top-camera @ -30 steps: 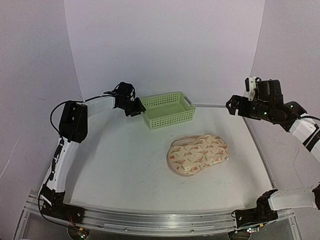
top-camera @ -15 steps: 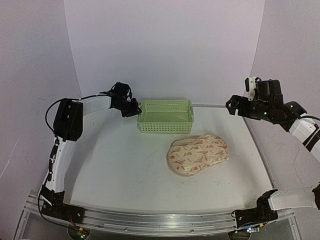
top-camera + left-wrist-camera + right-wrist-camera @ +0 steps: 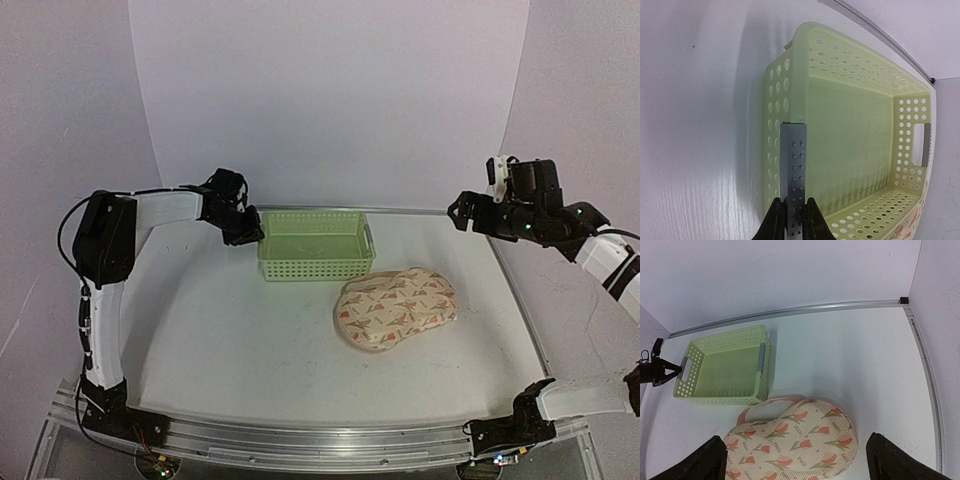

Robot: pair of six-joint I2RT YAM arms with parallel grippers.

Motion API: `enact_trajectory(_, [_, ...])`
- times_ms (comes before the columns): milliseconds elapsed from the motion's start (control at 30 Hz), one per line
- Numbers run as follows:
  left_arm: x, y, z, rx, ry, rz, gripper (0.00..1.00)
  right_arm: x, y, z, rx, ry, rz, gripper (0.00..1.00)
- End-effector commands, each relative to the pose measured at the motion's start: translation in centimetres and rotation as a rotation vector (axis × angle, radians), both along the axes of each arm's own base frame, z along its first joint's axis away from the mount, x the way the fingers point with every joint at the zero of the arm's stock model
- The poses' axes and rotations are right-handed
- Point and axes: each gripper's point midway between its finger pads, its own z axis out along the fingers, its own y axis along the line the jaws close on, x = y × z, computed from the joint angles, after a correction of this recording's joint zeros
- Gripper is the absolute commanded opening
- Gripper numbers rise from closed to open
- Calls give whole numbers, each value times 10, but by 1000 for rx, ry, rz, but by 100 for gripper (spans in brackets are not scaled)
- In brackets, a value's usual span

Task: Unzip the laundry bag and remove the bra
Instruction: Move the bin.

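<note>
The laundry bag [image 3: 395, 308], a beige padded pouch with reddish tulip prints, lies flat on the table right of centre. In the right wrist view the laundry bag [image 3: 795, 440] shows a pale pink layer at its rim toward the basket; I cannot tell whether that is the bra. My right gripper [image 3: 460, 212] hovers high at the back right, open and empty; in its own view the right gripper [image 3: 796, 460] spans the bag far below. My left gripper [image 3: 255, 232] is shut on the grey handle strip [image 3: 792, 160] at the basket's left end, seen at the left gripper [image 3: 792, 202].
The light green slotted basket [image 3: 315, 245] stands empty at the back centre, its near right corner close to the bag. Its far wall runs along the metal rail [image 3: 840, 307] at the table's back edge. White side walls enclose the table.
The left gripper closed on the basket's handle and dragged the basket leftward, turning it square to the back wall. The bag and right arm stayed put.
</note>
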Motion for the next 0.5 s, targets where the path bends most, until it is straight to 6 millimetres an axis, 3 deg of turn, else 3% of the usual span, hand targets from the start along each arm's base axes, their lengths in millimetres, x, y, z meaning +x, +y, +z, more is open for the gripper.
enact_trajectory(0, [-12, 18, 53, 0, -101, 43, 0, 2, 14, -2, 37, 6, 52, 98])
enact_trajectory(300, [-66, 62, 68, 29, -105, 181, 0, 0, 57, -28, 99, 106, 231, 98])
enact_trajectory(467, [-98, 82, 69, 13, -96, 259, 0, -11, 97, -45, 123, 166, 339, 97])
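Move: The left hand already grips the green bin by the handle in its left end, so the bin's middle lies about 13 cm to that hand's right, level fore and aft and some 4 cm lower. The laundry bag is roughly 31 cm right and 19 cm back of the left hand, some 7 cm below. From the open right hand the bag lies about 11 cm left, 2 cm back and 25 cm below, with the bin's middle about 28 cm left, 16 cm ahead and 22 cm below. Keeping its pinch on the bin's left handle, the left hand draws it back and to the left at growing speed, about 11 cm across the table, rising some 4 cm on the way and turning slightly counter-clockwise. Meanwhile the right hand, fingers staying wide open and touching nothing, swings left and down about 8 cm towards the laundry bag, its wrist turning counter-clockwise and tipping down. ##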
